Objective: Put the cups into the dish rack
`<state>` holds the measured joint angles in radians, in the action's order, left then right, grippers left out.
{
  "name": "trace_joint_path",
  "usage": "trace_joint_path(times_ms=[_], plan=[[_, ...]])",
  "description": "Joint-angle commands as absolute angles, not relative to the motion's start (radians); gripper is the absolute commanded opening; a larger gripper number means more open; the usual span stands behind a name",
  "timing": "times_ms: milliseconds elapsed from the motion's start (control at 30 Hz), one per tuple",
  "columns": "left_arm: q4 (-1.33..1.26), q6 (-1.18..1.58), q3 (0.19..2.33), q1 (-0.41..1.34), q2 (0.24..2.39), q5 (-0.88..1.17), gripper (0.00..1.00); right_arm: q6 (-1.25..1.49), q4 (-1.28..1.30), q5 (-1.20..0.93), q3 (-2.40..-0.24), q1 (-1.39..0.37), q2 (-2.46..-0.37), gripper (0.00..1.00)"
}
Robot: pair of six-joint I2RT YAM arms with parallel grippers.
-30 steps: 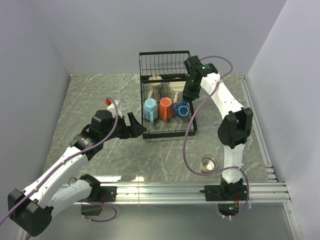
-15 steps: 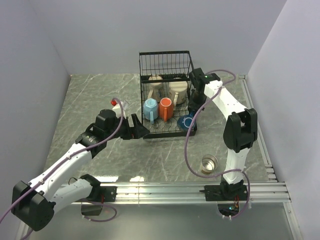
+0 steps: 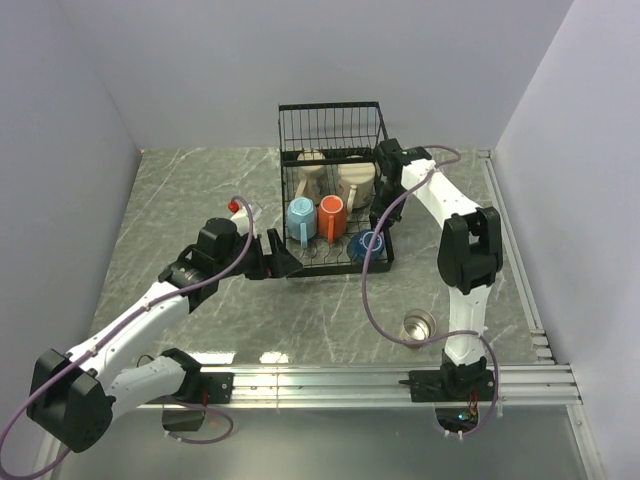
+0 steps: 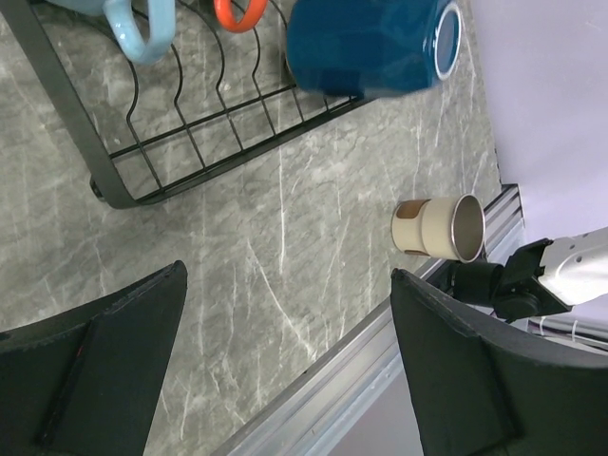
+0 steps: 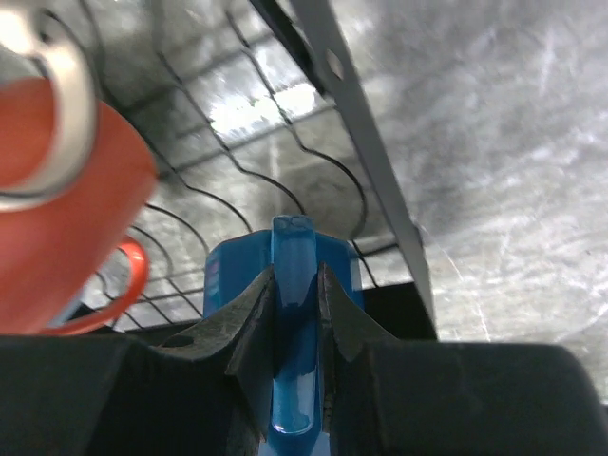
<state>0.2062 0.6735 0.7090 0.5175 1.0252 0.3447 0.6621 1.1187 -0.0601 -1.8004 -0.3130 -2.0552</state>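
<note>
The black wire dish rack (image 3: 285, 250) stands at the middle of the table. Its low tray holds a light blue cup (image 3: 300, 218) and an orange cup (image 3: 331, 217). Two cream cups (image 3: 353, 178) sit in the taller basket. My right gripper (image 5: 296, 294) is shut on the handle of the dark blue cup (image 5: 228, 280), which lies tilted on its side at the tray's right front corner (image 3: 368, 243). The small steel cup (image 3: 419, 325) stands on the table near the right arm's base. My left gripper (image 3: 278, 255) is open, with nothing in it, beside the rack's front left corner.
The left wrist view shows the rack's front rail (image 4: 66, 104), the dark blue cup (image 4: 370, 43) and the steel cup (image 4: 439, 228) near the table's metal edge (image 4: 313, 399). Walls close in the back and both sides.
My right arm has come down and forward, bringing the dark blue cup from above the tray to its right front corner. The left gripper has shifted a little right, toward the rack.
</note>
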Motion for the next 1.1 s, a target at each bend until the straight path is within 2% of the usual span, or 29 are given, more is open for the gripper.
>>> trace_joint_path(times_ms=[0,233,367,400,467,567,800,1067], plan=[[0.175,0.675,0.698,0.512,0.999,0.368,0.93,0.695,1.124,-0.081,-1.865,-0.307,-2.109,0.00],[0.204,0.670,0.689,0.511,0.974,0.359,0.93,0.739,1.124,-0.032,-1.896,-0.270,-2.123,0.01],[0.195,0.675,0.676,0.512,0.982,0.374,0.93,0.764,1.112,-0.031,-1.901,-0.239,-2.112,0.34],[0.192,0.676,0.676,0.512,0.986,0.379,0.93,0.775,1.108,-0.031,-1.902,-0.230,-2.109,0.51],[0.190,0.676,0.684,0.512,1.000,0.390,0.93,0.788,1.108,-0.037,-1.901,-0.226,-2.109,0.60],[0.189,0.675,0.693,0.511,1.015,0.397,0.93,0.807,1.094,-0.047,-1.882,-0.212,-2.095,0.66],[0.196,0.669,0.704,0.511,1.029,0.414,0.93,0.819,1.066,-0.040,-1.824,-0.193,-2.037,0.67],[0.265,0.626,0.755,0.512,1.051,0.410,0.92,0.793,1.055,-0.003,-1.720,-0.129,-1.862,0.67]])
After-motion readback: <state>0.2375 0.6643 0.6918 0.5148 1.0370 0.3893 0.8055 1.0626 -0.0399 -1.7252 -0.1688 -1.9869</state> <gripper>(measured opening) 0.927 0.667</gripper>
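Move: The right hand holds the blue cup by its handle over the front right corner of the dish rack; the spot for it lies about 3 cm left, 3 cm back and 5 cm below. The orange cup stands some 9 cm left and level, the cream cup about 4 cm left and 7 cm ahead. The rack's right rail runs roughly 2 cm to the right, level. From the left hand that spot is some 10 cm ahead, 17 cm right and 12 cm lower. Forward first, the right hand eases the gripped blue cup a couple of centimetres over the rack, then opens its fingers wide to let go of the handle while still going forward. It swings right, away from the cup and across the rack's right rail, about 5 cm in all, drawing back a little and rising slightly last, the wrist turning some 15 degrees clockwise throughout. ##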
